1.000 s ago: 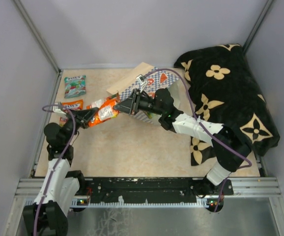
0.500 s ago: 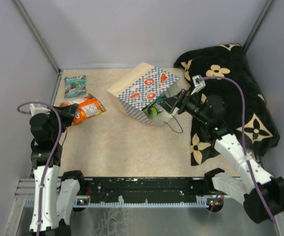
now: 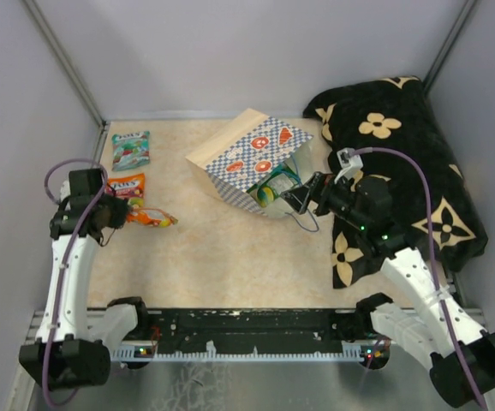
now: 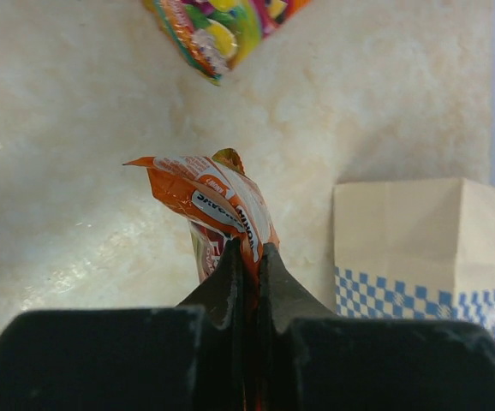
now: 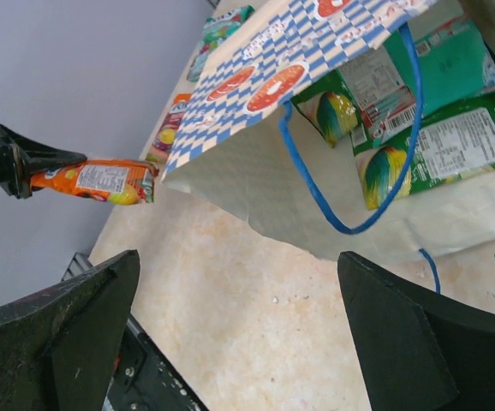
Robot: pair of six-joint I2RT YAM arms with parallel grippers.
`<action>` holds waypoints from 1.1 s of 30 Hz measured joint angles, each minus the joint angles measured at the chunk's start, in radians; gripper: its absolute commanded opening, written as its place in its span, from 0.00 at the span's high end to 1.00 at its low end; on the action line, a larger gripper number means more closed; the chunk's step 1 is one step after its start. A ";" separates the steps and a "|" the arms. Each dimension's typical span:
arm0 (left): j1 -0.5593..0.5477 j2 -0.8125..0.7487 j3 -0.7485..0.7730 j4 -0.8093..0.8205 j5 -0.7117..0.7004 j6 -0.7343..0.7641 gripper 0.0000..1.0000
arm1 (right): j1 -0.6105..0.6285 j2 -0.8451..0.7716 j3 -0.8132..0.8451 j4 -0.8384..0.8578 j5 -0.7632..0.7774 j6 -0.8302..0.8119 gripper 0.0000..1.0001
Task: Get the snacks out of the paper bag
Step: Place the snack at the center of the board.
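The paper bag (image 3: 249, 157) lies on its side with its mouth facing right. Green and teal snacks (image 3: 273, 185) show inside it, and the right wrist view gives them as green packets (image 5: 440, 147) under a teal one (image 5: 440, 60). My right gripper (image 3: 302, 195) hangs open just outside the mouth, by the blue cord handle (image 5: 350, 224), with nothing between its fingers. Over the left side of the table my left gripper (image 3: 121, 216) is shut on an orange snack packet (image 3: 150, 219), pinched by its edge (image 4: 222, 201). A teal packet (image 3: 130, 150) and an orange one (image 3: 128, 183) lie flat nearby.
A black flower-patterned cloth (image 3: 402, 163) is heaped along the right side, under my right arm. Grey walls close in the table on three sides. Bare tabletop (image 3: 230, 248) stretches between the bag and the arm bases.
My right gripper let go of the orange packet, opened, and pulled back to the bag's mouth. My left arm carried that packet to the left side and lowered it.
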 measured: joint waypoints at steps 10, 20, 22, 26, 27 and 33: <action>-0.075 0.245 0.056 -0.120 -0.148 -0.132 1.00 | 0.000 0.054 -0.002 -0.040 0.010 0.000 0.01; -0.124 0.376 0.116 -0.155 -0.199 -0.229 1.00 | 0.000 0.092 -0.042 -0.033 0.007 0.001 0.01; -0.154 0.410 0.143 -0.166 -0.230 -0.246 1.00 | 0.000 0.098 -0.048 -0.032 0.005 0.002 0.01; -0.221 0.512 0.216 -0.201 -0.288 -0.279 1.00 | 0.000 0.103 -0.054 -0.026 0.004 0.001 0.01; -0.234 0.544 0.235 -0.208 -0.300 -0.286 1.00 | 0.000 0.103 -0.056 -0.021 0.004 0.001 0.01; -0.267 0.687 0.314 -0.232 -0.346 -0.312 1.00 | 0.000 0.103 -0.084 -0.016 0.005 -0.001 0.01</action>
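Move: The left hand holds the orange snack above the near part of the board; the bare spot it is heading for lies about 9 cm ahead, 6 cm right and 19 cm down. The red snack lies 10 cm ahead and 4 cm left, the teal snack 23 cm ahead and 2 cm left, both some 19 cm lower. From the right hand, the green snack in the paper bag is roughly 14 cm ahead, 1 cm left, 23 cm below; the bag's middle is 16 cm ahead, 8 cm left. The left hand, still pinching the orange snack by its end, first sinks almost straight down about 7 cm, then swings forward and a little right while sinking a bit more, towards the bare board beside the red snack, its fingers tipping some 30 degrees further downward. Meanwhile the empty right hand, fingers wide open, lowers about 7 cm in front of the paper bag's mouth and tips slightly down. ##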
